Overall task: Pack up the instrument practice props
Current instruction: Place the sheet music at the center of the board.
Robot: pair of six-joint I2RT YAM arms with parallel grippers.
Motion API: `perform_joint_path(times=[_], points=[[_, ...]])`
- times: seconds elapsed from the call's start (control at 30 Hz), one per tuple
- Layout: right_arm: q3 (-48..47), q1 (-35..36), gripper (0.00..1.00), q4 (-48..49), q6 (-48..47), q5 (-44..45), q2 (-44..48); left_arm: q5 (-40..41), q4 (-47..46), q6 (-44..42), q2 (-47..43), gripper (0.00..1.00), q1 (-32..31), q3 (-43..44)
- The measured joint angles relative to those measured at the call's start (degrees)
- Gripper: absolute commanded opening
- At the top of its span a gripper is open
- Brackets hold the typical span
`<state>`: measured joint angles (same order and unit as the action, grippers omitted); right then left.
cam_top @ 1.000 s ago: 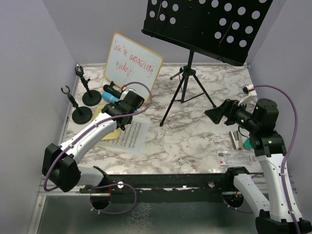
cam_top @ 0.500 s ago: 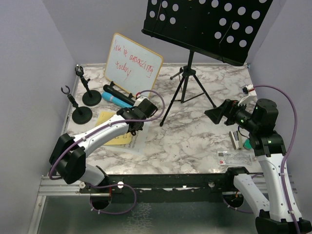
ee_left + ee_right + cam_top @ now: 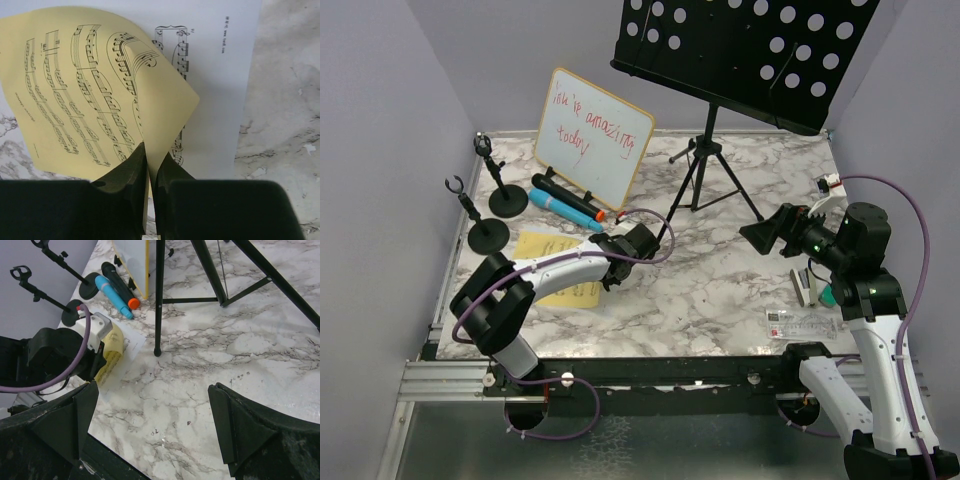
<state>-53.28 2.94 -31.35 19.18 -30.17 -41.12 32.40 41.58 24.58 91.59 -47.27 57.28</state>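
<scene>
My left gripper [image 3: 150,162] is shut on the lifted edge of the yellow sheet music [image 3: 90,90], which curls up over the white sheet music [image 3: 220,100] flat on the table. From above, the left gripper [image 3: 608,268] sits at the sheets' right edge. A black microphone [image 3: 558,190] and a blue microphone [image 3: 560,208] lie before the whiteboard. Two mic holders [image 3: 508,200] [image 3: 487,235] stand at the left. The black perforated music desk [image 3: 750,50] rises on its tripod [image 3: 705,180]. My right gripper [image 3: 152,390] hovers open over bare marble at the right.
A wood-framed whiteboard [image 3: 592,135] with red writing leans at the back left. A small stapler [image 3: 806,285] and a clear ruler [image 3: 800,322] lie near the right arm. Purple walls close in on both sides. A tripod leg tip [image 3: 157,352] rests close to the sheets.
The left arm swung right, from beside the microphones to the sheets' right edge, and the yellow sheet's edge now stands curled up between its jaws. The right arm has not moved.
</scene>
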Motion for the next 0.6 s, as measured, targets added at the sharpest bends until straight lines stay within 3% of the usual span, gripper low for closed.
perform_joint_path(times=[0.07, 0.23, 0.37, 0.6], points=[[0.02, 0.00, 1.00, 0.00, -0.02, 0.00, 0.00, 0.26, -0.74, 0.07, 0.63, 0.29, -1.03, 0.00], [0.07, 0.02, 1.00, 0.00, -0.17, 0.00, -0.09, 0.66, -1.81, 0.26, 3.17, 0.38, -2.40, 0.02], [0.15, 0.02, 1.00, 0.00, -0.22, 0.00, -0.13, 0.66, -1.86, 0.33, 3.58, 0.51, -2.73, 0.02], [0.15, 0.02, 1.00, 0.04, -0.22, 0.00, -0.57, 0.24, -1.81, 1.14, 1.79, 0.57, -2.75, -0.28]])
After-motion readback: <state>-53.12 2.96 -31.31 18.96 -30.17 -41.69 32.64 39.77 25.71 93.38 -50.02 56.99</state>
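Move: The white sheet, where the held yellow sheet is going, has its middle about 9 cm to the left hand's left, 3 cm ahead and 3 cm below; the yellow sheet's middle lies about 12 cm left and 3 cm ahead. The blue microphone is some 19 cm ahead and 11 cm left, the nearest tripod foot 8 cm ahead and 11 cm right. From the right hand the white sheet is roughly 43 cm left, 4 cm ahead and well below. Left fingers open about halfway on the yellow sheet's edge, easing roughly 1.5 cm right and down. ##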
